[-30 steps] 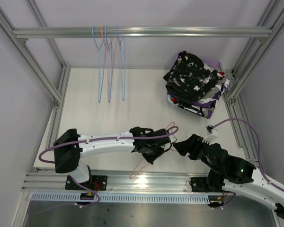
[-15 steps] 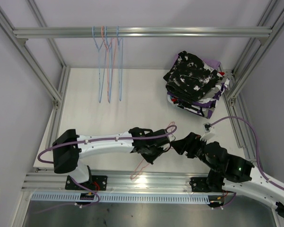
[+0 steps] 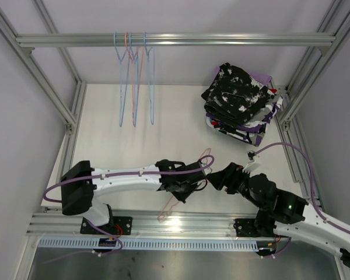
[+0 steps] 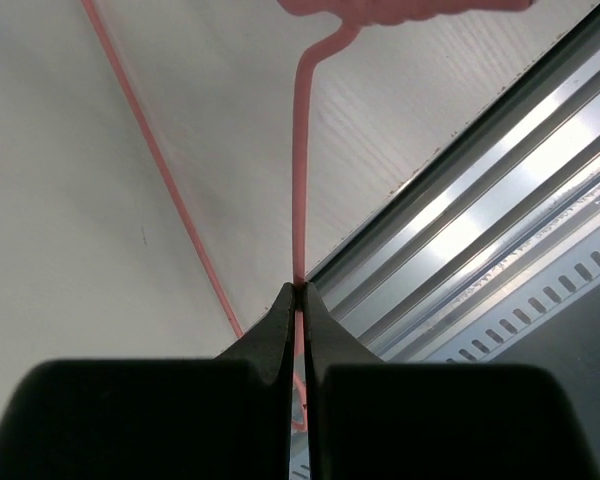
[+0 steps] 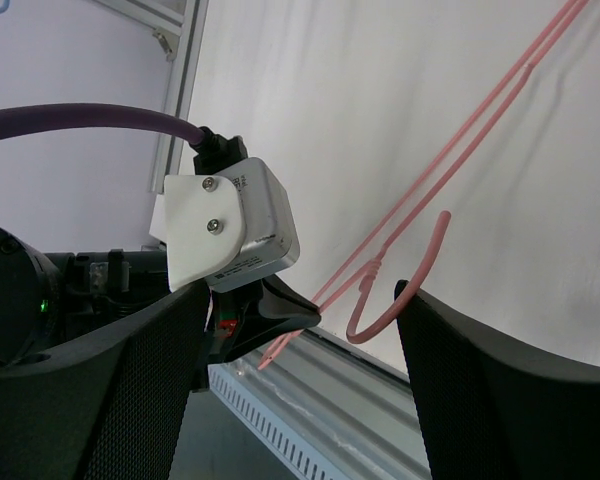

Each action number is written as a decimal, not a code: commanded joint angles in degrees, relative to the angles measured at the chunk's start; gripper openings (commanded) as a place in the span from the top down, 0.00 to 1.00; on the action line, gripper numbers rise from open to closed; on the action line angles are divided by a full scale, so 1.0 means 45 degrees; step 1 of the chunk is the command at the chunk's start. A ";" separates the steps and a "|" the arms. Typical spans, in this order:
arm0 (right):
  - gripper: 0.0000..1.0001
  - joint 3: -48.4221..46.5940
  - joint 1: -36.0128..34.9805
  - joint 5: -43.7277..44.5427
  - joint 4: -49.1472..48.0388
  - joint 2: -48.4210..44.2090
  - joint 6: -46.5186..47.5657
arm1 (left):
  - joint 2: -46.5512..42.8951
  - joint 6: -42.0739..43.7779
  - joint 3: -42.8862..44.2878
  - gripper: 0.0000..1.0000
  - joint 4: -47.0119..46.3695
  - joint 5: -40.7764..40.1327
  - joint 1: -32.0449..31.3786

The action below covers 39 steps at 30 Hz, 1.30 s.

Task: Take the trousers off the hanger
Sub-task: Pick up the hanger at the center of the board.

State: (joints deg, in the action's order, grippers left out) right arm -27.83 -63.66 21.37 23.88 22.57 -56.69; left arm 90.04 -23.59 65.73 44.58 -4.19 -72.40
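My left gripper (image 3: 192, 185) is shut on the wire of a thin pink hanger (image 3: 205, 156) that carries no cloth, low over the table's near edge. In the left wrist view the jaws pinch the hanger (image 4: 299, 180) at their tips. My right gripper (image 3: 214, 178) is open just to the right. In the right wrist view the hanger's hook (image 5: 395, 300) curves between my right fingers (image 5: 500, 390), close to the right one. The trousers (image 3: 238, 93) lie folded in a pile at the back right, a black pair with white blotches on top and a purple-white-black print (image 3: 248, 133) under it.
Four bare wire hangers (image 3: 134, 81), blue and pink, hang from the overhead rail (image 3: 221, 39) at the back left. An aluminium frame (image 3: 192, 224) runs along the near edge, and frame posts (image 3: 70, 116) stand at both sides.
Both grippers have drifted slightly left. The pink hanger moved with my left gripper, and my right gripper has closed in on the hook.
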 commanded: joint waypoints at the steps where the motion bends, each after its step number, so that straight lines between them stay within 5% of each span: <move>1: 0.20 0.0110 -0.0033 -0.0568 -0.2686 0.0355 -0.0098 | -0.0341 0.0029 -0.0291 1.00 -0.0589 -0.0125 -0.0239; 16: 0.21 0.0033 0.0142 -0.1330 -0.4681 0.1372 0.0312 | -0.0731 -0.0108 -0.0799 1.00 -0.0766 -0.0495 -0.0239; 28: 0.41 0.0111 0.0162 -0.1174 -0.4428 0.1235 0.0097 | -0.1317 -0.0304 -0.0838 1.00 -0.0551 -0.1003 -0.0317; 33: 0.57 0.0111 0.0181 -0.1115 -0.4291 0.1118 -0.0040 | -0.1532 -0.0557 -0.0819 0.99 -0.0433 -0.1646 -0.0317; 39: 0.58 0.0131 0.0181 -0.0881 -0.3979 0.0903 -0.0079 | -0.1883 -0.0752 -0.0916 0.99 -0.0394 -0.2487 -0.0356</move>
State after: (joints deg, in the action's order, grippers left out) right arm -26.26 -62.81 15.79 9.08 27.44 -56.14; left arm 84.40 -26.11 61.80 44.10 -12.32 -73.17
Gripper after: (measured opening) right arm 0.415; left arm 0.007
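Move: The pink hanger's hook lies right by my open right fingertips, about 3 cm below the hand point and neither ahead nor aside of it; its twisted neck sits roughly 4 cm below, 1 cm farther out and 1 cm to the left. My left fingertips, already pinching a hanger rod, are some 10 cm back, 11 cm left and 11 cm lower. From my left hand the hook is about 9 cm ahead, 10 cm right and 8 cm up. I bring my right hand about 3.5 cm left beside the hook, dipping slightly before rising to finish about 2.5 cm higher, rolling its left side up a little while its fingers narrow to roughly half open, without taking hold of the hook. My left hand keeps its pinch on the rod, easing 2 cm left and down, then up and slightly forward, its fingertips tilting outward. ##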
